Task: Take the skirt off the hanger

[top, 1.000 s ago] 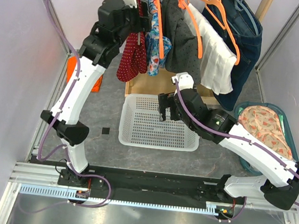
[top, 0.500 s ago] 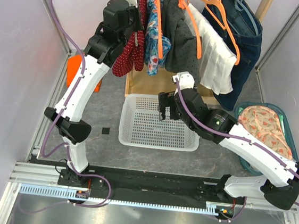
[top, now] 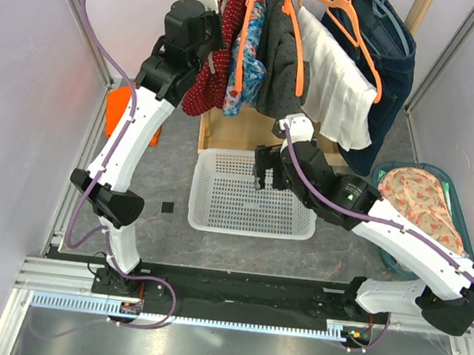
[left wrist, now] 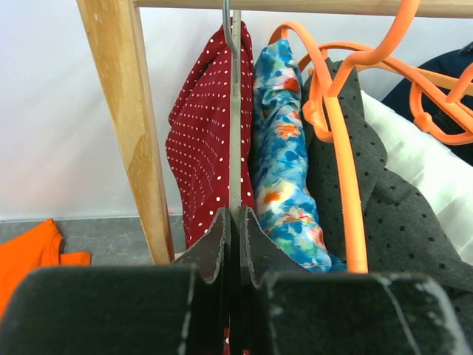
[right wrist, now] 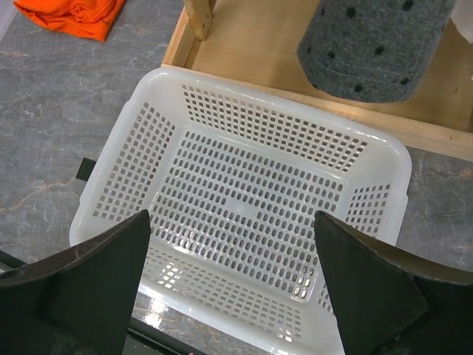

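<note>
A red skirt with white dots (left wrist: pixel 203 140) hangs from a thin grey hanger (left wrist: pixel 235 111) hooked on the wooden rail, leftmost on the rack (top: pixel 205 94). My left gripper (left wrist: pixel 235 213) is up at the rack (top: pixel 210 49), shut on the grey hanger's arm well below the hook, and the red fabric falls to the left of the hanger's arm. My right gripper (right wrist: pixel 230 216) stands wide open with nothing between its fingers, hovering over the white perforated basket (right wrist: pixel 140 155), lower than the clothes in the top view (top: pixel 268 171).
To the right of the skirt hang a blue floral garment (left wrist: pixel 284 170), a grey dotted one (left wrist: pixel 384 200) on an orange hanger (left wrist: pixel 344 163), a white one (top: pixel 341 78) and denim (top: pixel 393 67). A wooden post (left wrist: pixel 129 126) stands left. Orange cloth (right wrist: pixel 70 15) lies on the floor. A teal tub (top: pixel 458 209) sits right.
My left gripper has shut on the grey hanger's arm. The hanging clothes have swung left and bunched together. The right arm has barely moved.
</note>
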You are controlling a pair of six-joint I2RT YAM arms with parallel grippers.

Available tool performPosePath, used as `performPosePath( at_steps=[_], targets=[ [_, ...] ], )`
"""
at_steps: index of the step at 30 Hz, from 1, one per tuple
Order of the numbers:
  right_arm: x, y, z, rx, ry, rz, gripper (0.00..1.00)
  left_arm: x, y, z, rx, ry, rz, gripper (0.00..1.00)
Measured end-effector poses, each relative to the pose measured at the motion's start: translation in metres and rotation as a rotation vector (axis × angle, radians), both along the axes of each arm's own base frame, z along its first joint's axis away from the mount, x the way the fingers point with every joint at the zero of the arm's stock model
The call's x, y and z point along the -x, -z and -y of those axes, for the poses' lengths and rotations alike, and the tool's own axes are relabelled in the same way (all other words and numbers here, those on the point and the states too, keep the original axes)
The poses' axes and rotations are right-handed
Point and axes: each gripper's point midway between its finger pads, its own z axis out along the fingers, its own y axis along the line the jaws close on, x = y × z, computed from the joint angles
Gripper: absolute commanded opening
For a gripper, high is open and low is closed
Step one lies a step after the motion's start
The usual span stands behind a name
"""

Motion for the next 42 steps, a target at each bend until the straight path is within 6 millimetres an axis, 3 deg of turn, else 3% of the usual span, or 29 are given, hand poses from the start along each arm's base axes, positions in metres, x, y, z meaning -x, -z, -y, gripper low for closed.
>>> performPosePath(
  at_steps=[7, 13, 18, 23, 29, 34, 40, 42],
  targets=[
    [0.000, 0.011, 0.000, 0.011, 0.002, -0.012, 0.98, 0.007, -0.008, 0.007, -0.033, 0.081, 0.005, 0.02],
    [0.001, 0.017, 0.000, 0.015, 0.003, -0.017, 0.98, 0.026, -0.035, 0.010, -0.059, 0.154, 0.059, 0.02],
    [0.002, 0.018, 0.002, 0.013, 0.003, -0.016, 0.98, 0.048, -0.055, -0.002, -0.068, 0.159, 0.096, 0.02],
    [0.003, 0.014, 0.005, 0.002, 0.003, -0.009, 0.98, 0.072, -0.051, -0.018, -0.110, 0.151, 0.080, 0.02],
    [0.005, 0.003, 0.006, -0.035, 0.003, 0.013, 0.98, 0.126, -0.039, -0.049, -0.166, 0.150, 0.053, 0.02],
    [0.004, -0.011, -0.009, -0.112, -0.040, 0.037, 0.98, 0.183, -0.036, -0.075, -0.193, 0.174, 0.034, 0.02],
    [0.012, -0.039, -0.061, -0.347, -0.211, 0.065, 0.98, 0.255, -0.059, -0.100, -0.165, 0.239, 0.079, 0.02],
    [0.016, -0.046, -0.080, -0.433, -0.272, 0.058, 0.98, 0.268, -0.066, -0.103, -0.150, 0.256, 0.100, 0.02]
  ],
)
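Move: Pinched already in the left fingers is the near end of the grey hanger; the skirt's middle is about 12 cm ahead of this hand and 15 cm below it. The blue floral garment hangs some 8 cm right of the skirt, the rack's left post 8 cm left of it and slightly farther out. From the open right hand the skirt lies roughly 30 cm ahead, 14 cm left and 5 cm above; the basket is 30 cm below, 2 cm ahead and 4 cm left. Keeping its pinch on the hanger, the left hand first lifts about 5 cm while easing back to free the hook from the rail, then sweeps back and left away from the rack, some 27 cm back in all, turning about 15 degrees clockwise. Late on, the right hand, still wide open, goes about 8 cm left and 5 cm up towards the skirt, rolling left side up and turning counter-clockwise. ##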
